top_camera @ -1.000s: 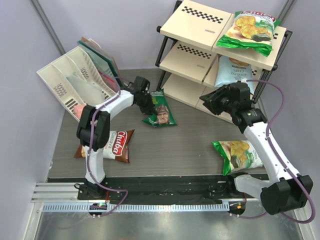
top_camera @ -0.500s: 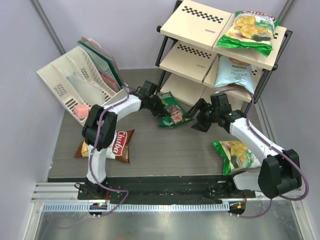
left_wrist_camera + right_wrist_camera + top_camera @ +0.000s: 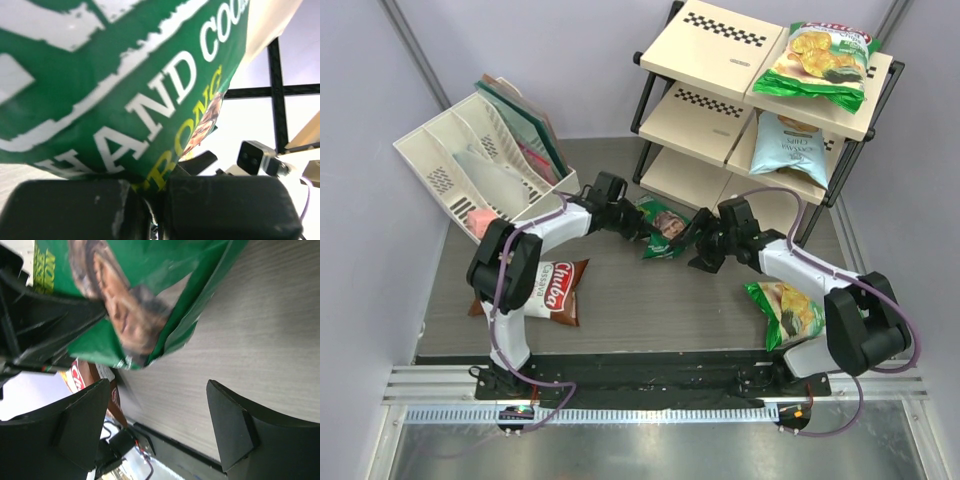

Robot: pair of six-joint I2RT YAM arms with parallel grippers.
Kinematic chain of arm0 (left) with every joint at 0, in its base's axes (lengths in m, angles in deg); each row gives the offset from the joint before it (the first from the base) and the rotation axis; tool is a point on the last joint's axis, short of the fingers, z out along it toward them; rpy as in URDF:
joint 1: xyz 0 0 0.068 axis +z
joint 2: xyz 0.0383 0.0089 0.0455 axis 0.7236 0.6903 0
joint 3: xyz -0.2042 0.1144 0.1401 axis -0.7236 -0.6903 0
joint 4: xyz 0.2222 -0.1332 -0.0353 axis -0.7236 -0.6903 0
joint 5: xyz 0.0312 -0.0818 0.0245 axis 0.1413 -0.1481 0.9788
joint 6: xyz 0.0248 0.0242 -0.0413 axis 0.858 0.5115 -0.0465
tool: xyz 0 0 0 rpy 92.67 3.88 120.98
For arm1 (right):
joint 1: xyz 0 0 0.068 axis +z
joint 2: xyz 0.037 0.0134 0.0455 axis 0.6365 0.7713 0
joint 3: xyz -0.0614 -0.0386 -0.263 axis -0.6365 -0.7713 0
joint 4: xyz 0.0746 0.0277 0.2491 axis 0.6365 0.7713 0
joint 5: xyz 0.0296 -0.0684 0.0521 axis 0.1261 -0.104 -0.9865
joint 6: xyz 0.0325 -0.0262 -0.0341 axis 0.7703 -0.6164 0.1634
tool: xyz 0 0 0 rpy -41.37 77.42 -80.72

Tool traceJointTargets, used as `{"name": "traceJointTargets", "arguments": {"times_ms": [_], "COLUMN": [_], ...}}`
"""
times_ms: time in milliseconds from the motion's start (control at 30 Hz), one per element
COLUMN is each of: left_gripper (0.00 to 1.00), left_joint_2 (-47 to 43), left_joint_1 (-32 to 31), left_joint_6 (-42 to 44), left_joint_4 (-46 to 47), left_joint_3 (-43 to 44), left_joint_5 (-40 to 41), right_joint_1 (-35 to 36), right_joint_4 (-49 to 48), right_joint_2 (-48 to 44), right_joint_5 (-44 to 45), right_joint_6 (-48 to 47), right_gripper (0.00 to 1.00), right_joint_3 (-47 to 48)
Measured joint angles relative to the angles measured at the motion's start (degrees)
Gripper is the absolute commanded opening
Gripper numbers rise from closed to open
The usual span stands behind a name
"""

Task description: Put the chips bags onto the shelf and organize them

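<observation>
My left gripper (image 3: 638, 222) is shut on the edge of a dark green chips bag (image 3: 663, 224), holding it just above the table in front of the shelf (image 3: 710, 45). The left wrist view is filled by that bag (image 3: 125, 75), pinched between the fingers (image 3: 157, 187). My right gripper (image 3: 701, 246) stands open just right of the bag, its fingers apart below the bag's corner (image 3: 130, 295). A green-and-white bag (image 3: 820, 58) lies on the top tier and a light blue one (image 3: 790, 145) on the middle tier. A brown Chuba bag (image 3: 548, 290) and another green-and-white bag (image 3: 792, 310) lie on the table.
A white slotted organizer (image 3: 470, 165) with folders stands at the back left, a pink cube (image 3: 478, 218) at its foot. The shelf's left boards are bare. The arms' bases sit along the black rail (image 3: 650, 370) at the near edge.
The left gripper carried the green bag to the right, toward the shelf. The right arm swung down from the shelf toward the bag and opened its jaws wider.
</observation>
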Motion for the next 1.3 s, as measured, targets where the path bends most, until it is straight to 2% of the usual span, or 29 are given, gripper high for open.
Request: {"name": "traceJointTargets", "arguments": {"times_ms": [400,667,767,933,967,1133,1167,1233,1267,1300], "left_gripper": [0.00,0.00,0.00,0.00,0.00,0.00,0.00,0.00,0.14,0.25], "left_joint_2": [-2.51,-5.42,-5.53,-5.53,-5.53,-5.75,-5.75,-5.75,-5.75,-5.75], "left_joint_1": [-0.02,-0.22,-0.26,-0.92,-1.14,-1.99,-1.99,-1.97,-1.99,-1.99], "left_joint_6": [-1.92,-2.03,-2.01,-1.99,-1.99,-1.97,-1.95,-1.84,-1.70,-1.51], "left_joint_4": [0.17,0.15,0.13,0.13,0.15,0.57,0.59,0.57,0.44,0.07], "left_joint_3": [-1.07,-3.67,-4.02,-4.20,-4.20,-5.46,-5.73,-6.05,-6.05,-6.05], "left_joint_5": [-1.03,-1.51,-1.55,-1.90,-1.95,-2.14,-2.16,-2.25,-2.38,-2.49], "right_joint_1": [0.09,0.55,1.14,2.05,2.21,2.62,2.67,2.80,2.84,2.86], "right_joint_4": [-5.62,-10.84,-12.85,-15.06,-15.45,-16.74,-17.09,-17.86,-18.16,-18.58], "right_joint_2": [1.68,7.23,9.01,9.79,9.79,9.79,9.79,9.79,9.79,9.75], "right_joint_5": [6.69,7.34,7.43,8.22,8.52,9.42,9.40,9.29,9.27,9.14], "right_joint_6": [1.70,4.66,5.97,7.78,8.20,9.90,10.19,10.60,10.80,11.21], "right_gripper": [0.83,0.82,0.79,0.65,0.57,0.33,0.19,0.05,0.01,0.01], "right_joint_3": [-0.57,-0.63,-0.63,-0.63,-0.63,-0.63,-0.63,-0.63,-0.61,-0.61]}}
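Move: The left gripper already pinches the green bag, whose middle lies about 3 cm to its right and level with it in reach. The open right gripper is some 10 cm to the left hand's right and 5 cm nearer the base. From the right hand, the bag's middle is about 5 cm ahead, 7 cm left and slightly lower. The bottom shelf board lies about 16 cm straight ahead of the right hand, and the green Chuba bag some 25 cm right and 15 cm back. Reach the open right gripper forward about 5 cm, easing some 2 cm left and dipping before a slight rise, turning a little clockwise, so its fingers straddle the green bag's free right-hand edge; then close them nearly shut and pinch it. Meanwhile keep the left gripper shut on the bag, lift it 2 cm, and draw it back about 4 cm towards the base. ##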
